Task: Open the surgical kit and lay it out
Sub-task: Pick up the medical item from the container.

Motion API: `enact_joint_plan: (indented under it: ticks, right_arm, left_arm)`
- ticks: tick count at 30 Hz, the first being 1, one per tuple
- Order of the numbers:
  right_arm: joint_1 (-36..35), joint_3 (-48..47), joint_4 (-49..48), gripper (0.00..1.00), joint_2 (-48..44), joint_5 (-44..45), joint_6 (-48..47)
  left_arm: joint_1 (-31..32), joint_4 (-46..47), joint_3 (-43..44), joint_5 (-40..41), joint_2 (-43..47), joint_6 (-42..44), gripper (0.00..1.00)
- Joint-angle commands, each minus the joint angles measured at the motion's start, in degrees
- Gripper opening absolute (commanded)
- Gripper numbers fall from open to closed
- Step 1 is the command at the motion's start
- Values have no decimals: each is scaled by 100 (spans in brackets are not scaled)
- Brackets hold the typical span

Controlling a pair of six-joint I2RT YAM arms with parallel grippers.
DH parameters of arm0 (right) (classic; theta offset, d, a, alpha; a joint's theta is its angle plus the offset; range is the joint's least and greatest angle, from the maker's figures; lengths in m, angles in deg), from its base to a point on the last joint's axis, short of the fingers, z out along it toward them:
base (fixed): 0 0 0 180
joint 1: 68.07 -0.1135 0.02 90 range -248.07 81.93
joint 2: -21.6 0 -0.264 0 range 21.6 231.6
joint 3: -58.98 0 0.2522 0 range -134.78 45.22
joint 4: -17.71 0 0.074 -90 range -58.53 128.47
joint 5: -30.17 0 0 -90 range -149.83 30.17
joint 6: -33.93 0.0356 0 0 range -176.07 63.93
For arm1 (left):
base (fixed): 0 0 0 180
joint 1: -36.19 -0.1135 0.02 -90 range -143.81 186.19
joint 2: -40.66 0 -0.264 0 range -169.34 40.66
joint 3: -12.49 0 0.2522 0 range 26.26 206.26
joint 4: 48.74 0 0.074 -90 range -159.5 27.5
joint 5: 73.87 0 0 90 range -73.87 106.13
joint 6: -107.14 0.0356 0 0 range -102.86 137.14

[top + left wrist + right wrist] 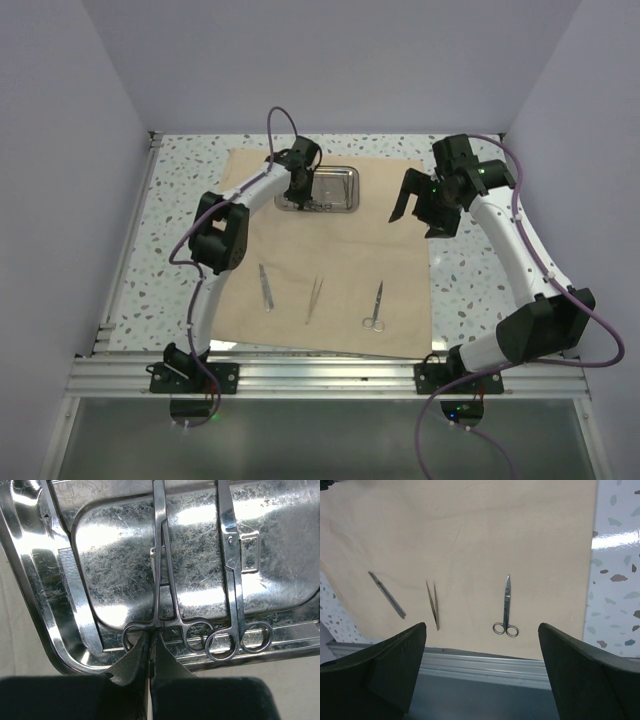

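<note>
The surgical kit's tan cloth (330,250) lies spread flat. On its near part lie a scalpel (265,287), tweezers (314,298) and ring-handled scissors (376,308). The steel tray (345,190) sits at the cloth's far edge. In the tray lie a ring-handled clamp (165,570), a second pair of scissors (232,580) and a flat ridged instrument (75,600). My left gripper (150,636) is down in the tray, shut on the clamp's handle where its left ring meets the shank. My right gripper (482,625) hovers wide open and empty above the cloth's right side (420,215).
The speckled table (480,290) shows to the right and left of the cloth. An aluminium rail (330,372) runs along the near edge. White walls enclose the table on three sides.
</note>
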Motion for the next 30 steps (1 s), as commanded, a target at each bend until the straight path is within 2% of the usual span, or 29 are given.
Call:
enact_joint_plan:
  ticks: [1, 9, 17, 23, 26, 30]
  right_arm:
    - [-2, -14, -34, 98, -95, -94, 8]
    - [7, -84, -78, 98, -34, -95, -35]
    - [-2, -418, 1, 98, 168, 81, -123]
    - [7, -893, 317, 98, 169, 563, -106]
    - [16, -1104, 563, 98, -41, 713, -106]
    - [7, -1227, 932, 98, -445, 1099, 34]
  left_arm:
    - [6, -312, -134, 51, -307, 55, 0]
    - [-20, -567, 630, 245, 299, 28, 0]
    - [-3, -725, 482, 553, 1275, 29, 0]
    - [278, -287, -993, 359, 2399, -156, 0]
    - [874, -14, -1828, 386, 2857, -427, 0]
    - [1736, -49, -2602, 447, 3191, -1383, 0]
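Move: The left fingers are already shut on the clamp by its rings at the tray's near side, with the tray scissors about 6 cm right and 6 ahead. On the cloth behind, about 1 cm lower, lie the laid-out scissors, some 33 cm back and 18 right, the tweezers 31 back and 3 right, and the scalpel 27 back and 8 left. From the idle right hand the laid-out scissors are about 13 cm back, 4 left and 21 below. Keeping its pinch on the clamp beside one finger ring, the left hand lifts it out of the tray, nearly straight up at first. Then, about 12 cm up, it swings quickly back some 11 cm over the near rim towards the laid-out tools, edging right at the end. The open right hand rises about 4 cm, drifting slightly right. ##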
